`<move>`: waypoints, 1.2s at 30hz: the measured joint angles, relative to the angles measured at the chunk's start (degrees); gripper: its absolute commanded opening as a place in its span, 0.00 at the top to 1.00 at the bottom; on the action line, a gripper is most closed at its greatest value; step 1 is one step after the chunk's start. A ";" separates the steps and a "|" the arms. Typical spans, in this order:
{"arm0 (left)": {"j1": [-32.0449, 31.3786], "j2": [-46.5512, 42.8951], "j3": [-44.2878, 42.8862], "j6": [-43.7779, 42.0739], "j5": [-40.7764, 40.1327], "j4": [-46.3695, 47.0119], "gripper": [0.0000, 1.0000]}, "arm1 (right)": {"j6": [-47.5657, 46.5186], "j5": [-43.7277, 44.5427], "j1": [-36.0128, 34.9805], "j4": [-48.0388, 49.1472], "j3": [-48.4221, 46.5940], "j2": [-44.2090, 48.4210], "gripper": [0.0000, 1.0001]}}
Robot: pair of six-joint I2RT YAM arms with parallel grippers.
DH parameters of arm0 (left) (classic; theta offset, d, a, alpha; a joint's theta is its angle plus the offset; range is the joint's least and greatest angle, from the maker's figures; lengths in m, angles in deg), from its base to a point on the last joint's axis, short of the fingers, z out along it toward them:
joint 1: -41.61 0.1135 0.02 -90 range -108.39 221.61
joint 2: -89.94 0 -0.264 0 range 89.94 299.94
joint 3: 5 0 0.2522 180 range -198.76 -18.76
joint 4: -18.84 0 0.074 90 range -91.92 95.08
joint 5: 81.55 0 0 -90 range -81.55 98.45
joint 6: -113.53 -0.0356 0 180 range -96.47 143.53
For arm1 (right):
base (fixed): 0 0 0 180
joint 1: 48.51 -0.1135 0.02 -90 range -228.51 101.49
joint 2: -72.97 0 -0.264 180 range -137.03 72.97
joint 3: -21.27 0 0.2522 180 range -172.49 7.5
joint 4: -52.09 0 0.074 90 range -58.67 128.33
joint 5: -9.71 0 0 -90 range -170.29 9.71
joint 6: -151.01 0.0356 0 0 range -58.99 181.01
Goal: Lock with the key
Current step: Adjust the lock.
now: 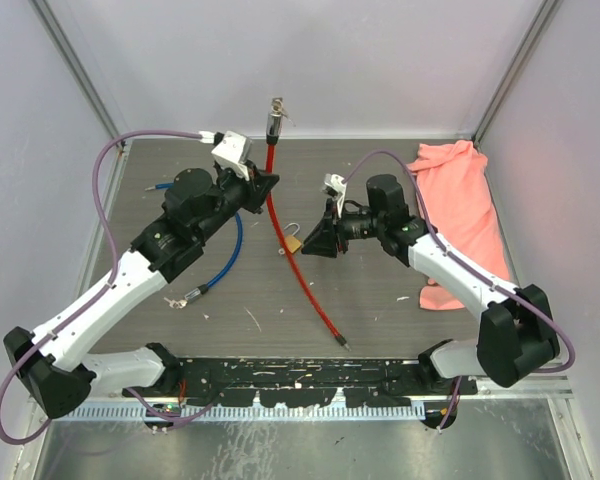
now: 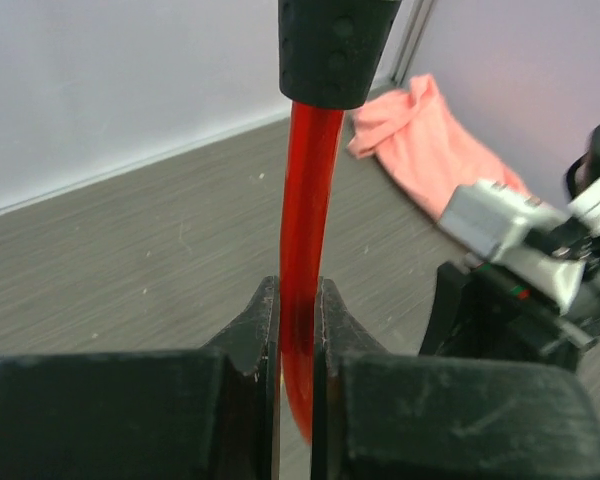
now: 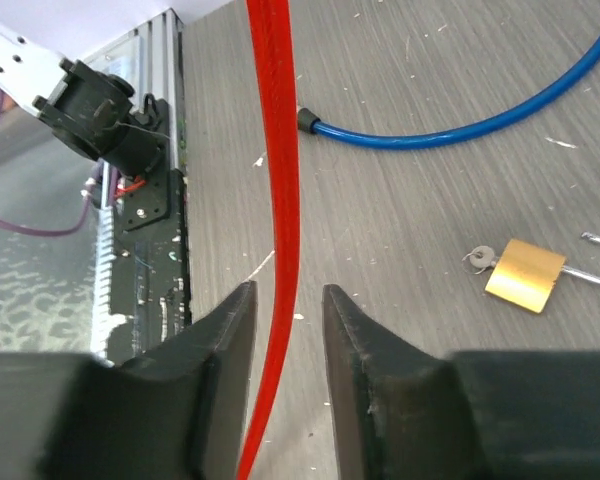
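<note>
A red cable [image 1: 280, 225] runs from a black lock head [image 1: 274, 126] at the back down to the table's front. A small metal key [image 1: 278, 104] sticks out of that head. My left gripper [image 1: 264, 186] is shut on the red cable [image 2: 302, 240] just below the lock head [image 2: 335, 45]. My right gripper [image 1: 308, 243] is lower along the cable. In the right wrist view its fingers [image 3: 230, 330] stand slightly apart on either side of the red cable [image 3: 278, 180], open, with a gap on both sides of it.
A brass padlock [image 3: 525, 275] lies on the table right of the cable, also seen from above [image 1: 293, 240]. A blue cable [image 1: 234, 248] curves at the left. A pink cloth [image 1: 460, 205] lies at the right. The black rail [image 1: 300, 380] lines the front edge.
</note>
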 measured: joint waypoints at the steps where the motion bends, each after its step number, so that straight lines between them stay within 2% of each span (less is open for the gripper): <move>1: 0.07 0.17 -0.09 -0.57 0.02 -1.20 1.00 | -0.02 -0.44 0.13 0.00 0.00 -0.04 0.47; 3: 0.48 0.50 -0.26 -1.05 0.00 -3.21 1.00 | -0.11 -1.25 0.44 0.13 0.00 0.15 0.36; 5: 0.83 0.94 -1.18 -1.03 -0.02 -4.98 1.00 | -0.31 -2.12 1.03 0.09 0.00 0.72 0.29; 13: 1.11 1.66 -9.53 2.43 0.24 -8.07 1.00 | -4.37 -6.56 4.11 0.24 0.42 6.80 0.26; 19: 1.11 1.62 -12.31 4.57 0.85 -8.41 1.00 | -17.53 -9.42 4.11 -3.28 2.56 13.31 0.17; 23: 1.11 2.40 -12.31 6.08 1.53 -9.57 1.00 | -30.01 -12.07 4.11 -9.40 3.13 16.20 0.16; 28: 1.11 3.34 -11.96 8.13 2.47 -10.27 1.00 | -44.59 -14.80 4.09 -20.26 2.71 14.67 0.14; 36: 1.38 2.51 -11.02 10.05 3.54 -11.65 1.00 | -56.63 -13.81 4.02 -29.05 0.96 13.92 0.13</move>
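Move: The lower end of the red cable hangs about 13 cm back, 8 cm right and 17 cm below the right gripper. The cable's middle runs roughly 3 cm to that gripper's left, level with it. The padlock lies some 11 cm ahead, 3 cm left and 20 cm below. From the left gripper, the cable's lower end is about 16 cm back, 13 cm right and 34 cm below; the lock body with key stands 12 cm above, 3 cm ahead and 2 cm right. Open the right gripper wide and draw it clear of the red cable's middle: up about 5 cm, then back and somewhat right while sinking again, rolling roughly 35 degrees and swinging the fingertips back. Keep the left gripper shut on the cable; dip it slightly, lift it to about 6 cm above its start, then ease down halfway, tipping a little. ##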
